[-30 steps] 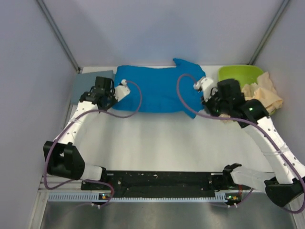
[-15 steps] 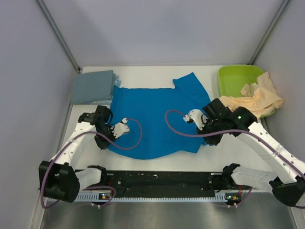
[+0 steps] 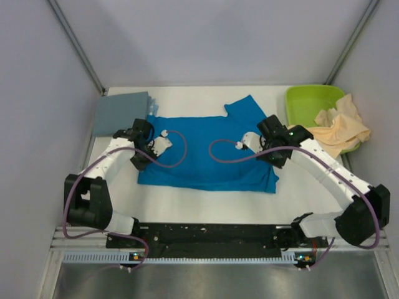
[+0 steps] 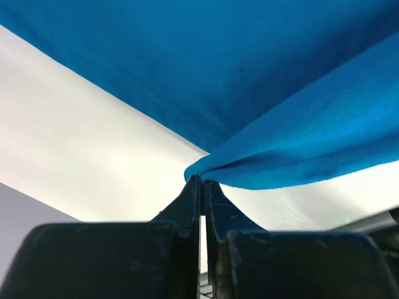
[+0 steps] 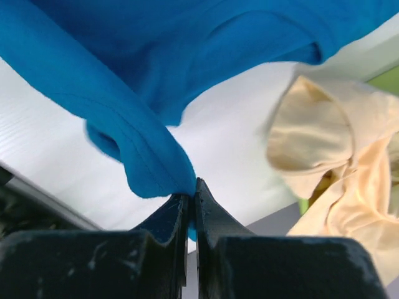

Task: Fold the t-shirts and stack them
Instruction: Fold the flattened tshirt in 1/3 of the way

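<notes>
A bright blue t-shirt point(image 3: 206, 156) lies spread across the middle of the table, with one sleeve pointing to the back. My left gripper point(image 3: 142, 163) is shut on its left edge, and the left wrist view shows a pinched fold of the blue cloth point(image 4: 280, 156) at the gripper point(image 4: 201, 181). My right gripper point(image 3: 278, 162) is shut on the shirt's right edge, where a hemmed blue fold point(image 5: 137, 143) is raised off the table at the gripper point(image 5: 192, 187). A grey-blue folded t-shirt point(image 3: 121, 113) rests at the back left. A cream-peach t-shirt point(image 3: 340, 128) point(image 5: 324, 143) hangs crumpled over the tub.
A lime-green plastic tub point(image 3: 310, 98) stands at the back right corner. Grey walls close in the left, back and right sides. A black rail point(image 3: 206, 235) with the arm bases runs along the near edge. Purple cables point(image 3: 177, 156) loop over the shirt.
The blue shirt, bunched at the back a second ago, was drawn toward the near edge and spread out. Both grippers have since moved back, still shut on it.
</notes>
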`<control>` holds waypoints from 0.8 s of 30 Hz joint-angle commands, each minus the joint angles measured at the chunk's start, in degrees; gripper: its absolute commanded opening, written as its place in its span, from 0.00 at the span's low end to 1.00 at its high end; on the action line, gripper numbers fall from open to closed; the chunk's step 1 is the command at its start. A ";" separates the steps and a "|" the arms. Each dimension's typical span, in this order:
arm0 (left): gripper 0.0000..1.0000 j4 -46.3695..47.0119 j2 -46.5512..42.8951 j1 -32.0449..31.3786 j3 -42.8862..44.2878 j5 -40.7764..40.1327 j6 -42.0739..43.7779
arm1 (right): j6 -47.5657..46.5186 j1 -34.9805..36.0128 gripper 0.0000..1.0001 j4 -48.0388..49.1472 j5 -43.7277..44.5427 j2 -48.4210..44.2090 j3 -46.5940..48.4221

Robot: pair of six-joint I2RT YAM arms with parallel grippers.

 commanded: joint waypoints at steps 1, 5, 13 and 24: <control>0.00 6.42 4.37 0.39 1.81 -4.90 -3.51 | -8.15 -4.01 0.00 16.60 4.47 6.49 -1.35; 0.00 8.79 6.83 0.75 2.43 -7.02 -5.44 | -10.44 -4.72 0.00 23.55 1.31 10.80 -0.82; 0.00 11.70 9.29 1.62 3.31 -9.92 -8.78 | -13.08 -8.06 0.00 26.38 4.20 18.89 1.82; 0.00 11.88 11.93 4.17 4.63 -8.52 -10.89 | -13.96 -10.88 0.00 27.17 0.42 22.58 4.45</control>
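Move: Below and ahead of both pinched corners lies the blue t-shirt's body. Its middle is about 10 cm ahead, 29 cm right and 7 cm down from the left hand, and roughly 12 cm ahead, 32 cm left and 13 cm down from the right. The grey board stands some 27 cm ahead and 14 cm left of the left hand. From the right hand, the cream t-shirt is about 22 cm ahead and 30 cm right, the green bin 28 cm ahead and 27 cm right. Carrying the pinched near edge forward over the t-shirt's body, both hands keep their fingers shut and sink as they go. The right sweeps about 12 cm forward and 6 cm down, fast at first and then easing; the left goes only some 5 cm forward, with about 3 cm each down and to the left, its wrist turning a little counter-clockwise. ##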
